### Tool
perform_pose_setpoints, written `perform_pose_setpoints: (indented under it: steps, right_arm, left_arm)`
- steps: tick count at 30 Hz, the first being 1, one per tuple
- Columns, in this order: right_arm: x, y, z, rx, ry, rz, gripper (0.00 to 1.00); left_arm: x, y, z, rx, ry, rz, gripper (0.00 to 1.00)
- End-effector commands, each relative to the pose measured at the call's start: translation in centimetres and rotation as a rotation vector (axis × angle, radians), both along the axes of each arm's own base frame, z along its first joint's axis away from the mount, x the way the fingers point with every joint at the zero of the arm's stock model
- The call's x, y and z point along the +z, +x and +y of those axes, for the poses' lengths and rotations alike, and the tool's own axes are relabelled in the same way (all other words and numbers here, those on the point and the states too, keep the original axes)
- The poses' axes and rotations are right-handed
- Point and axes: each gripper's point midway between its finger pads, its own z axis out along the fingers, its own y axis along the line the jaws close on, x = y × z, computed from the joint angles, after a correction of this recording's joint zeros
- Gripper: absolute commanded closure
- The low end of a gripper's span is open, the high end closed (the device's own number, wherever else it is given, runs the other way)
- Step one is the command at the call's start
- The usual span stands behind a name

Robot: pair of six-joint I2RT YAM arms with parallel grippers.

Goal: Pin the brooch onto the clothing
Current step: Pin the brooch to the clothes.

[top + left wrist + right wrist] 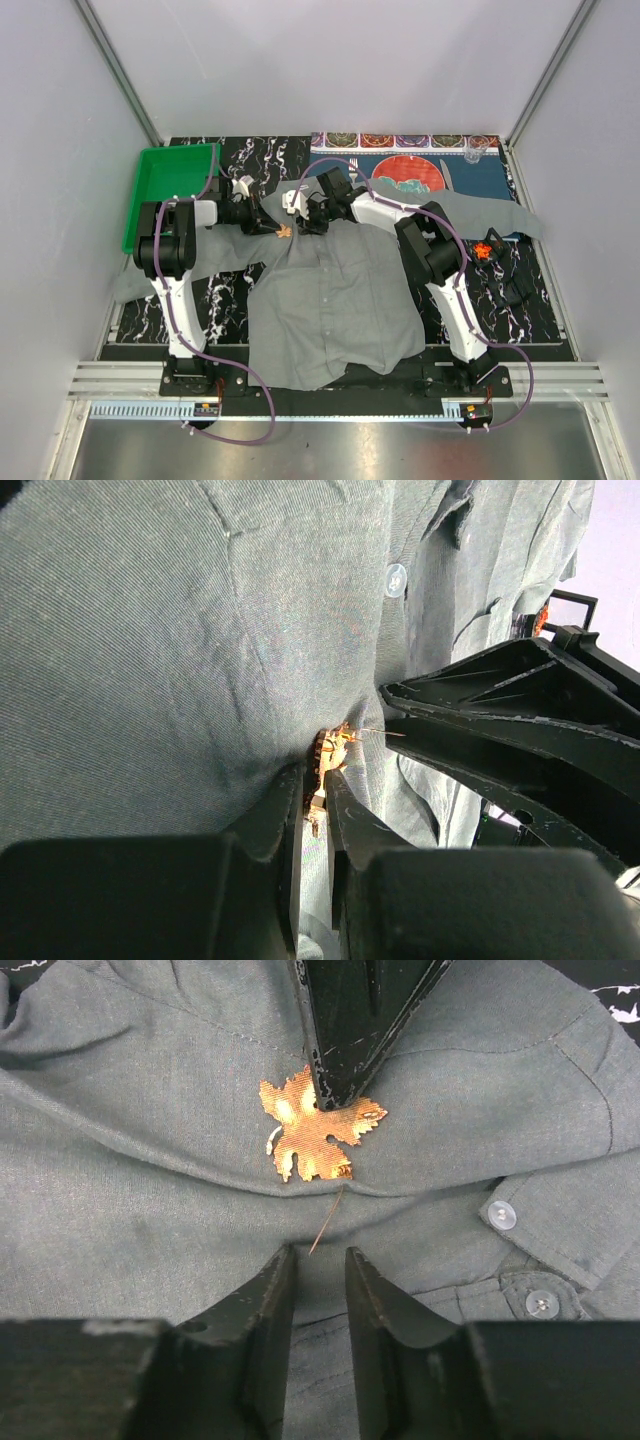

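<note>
The clothing (330, 300), a grey button-up shirt, lies spread over the table. A gold leaf-shaped brooch (318, 1135) rests against a fold of it near the collar, and is also visible as the small brooch (284, 233) from above. My left gripper (318, 780) is shut on the brooch (330, 755) edge-on. Its dark fingers (345, 1070) come down onto the leaf in the right wrist view. The brooch's thin pin (325, 1222) sticks out toward my right gripper (320, 1260), which is open, the pin's tip right at the mouth of its jaws. Nothing lies between them.
A green tray (165, 190) stands at the back left. A blue patterned placemat (440, 170) lies at the back right. A small orange object (484, 250) sits by the right sleeve. Pale buttons (502, 1214) line the shirt front.
</note>
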Motion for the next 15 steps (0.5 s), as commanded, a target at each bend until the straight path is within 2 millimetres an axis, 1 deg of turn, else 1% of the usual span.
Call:
perform_pose_setpoints:
  steps: [1,2,3,7,11,15]
  right_arm:
    - [1.6,0.4,0.7,-0.004,0.006,-0.022,0.7]
    - [1.9,0.8,0.9,-0.014,0.01,-0.025,0.71]
    - [1.6,0.9,0.9,-0.022,0.003,-0.018,0.72]
    - [1.8,0.9,1.1,-0.018,0.015,-0.011,0.76]
    - [2.8,1.0,1.6,-0.023,0.042,-0.002,0.82]
    - [2.7,1.1,1.8,-0.02,0.041,0.002,0.87]
  left_arm:
    - [-1.6,-0.6,0.2,-0.001,0.028,0.025,1.0]
    - [-1.6,-0.5,0.3,0.002,0.027,0.027,1.0]
    - [-1.7,-0.5,0.3,0.003,0.028,0.029,1.0]
    - [-1.5,-0.5,0.2,-0.001,0.028,0.02,1.0]
    - [-1.2,-0.6,0.0,-0.009,0.025,0.013,1.0]
    - [-0.7,-0.6,-0.3,-0.021,0.018,0.0,1.0]
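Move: The brooch's free needle is just off my right fingertips: its middle is about 1 cm to the left, level ahead and in height, with the leaf of the brooch about 4 cm to the left. The collar button lies roughly 6 cm ahead and 1 cm left of my right hand, and the nearest front button some 8 cm back and 4 cm right, both about 2 cm lower. My left fingers already hold the brooch, about 1 cm to the right of that hand's point. I lift my right hand about 1.5 cm, easing a little forward and left as well, while its half-open fingers close to a narrow gap around the end of the needle. My left hand stays still and keeps its hold on the brooch and the cloth under it. ##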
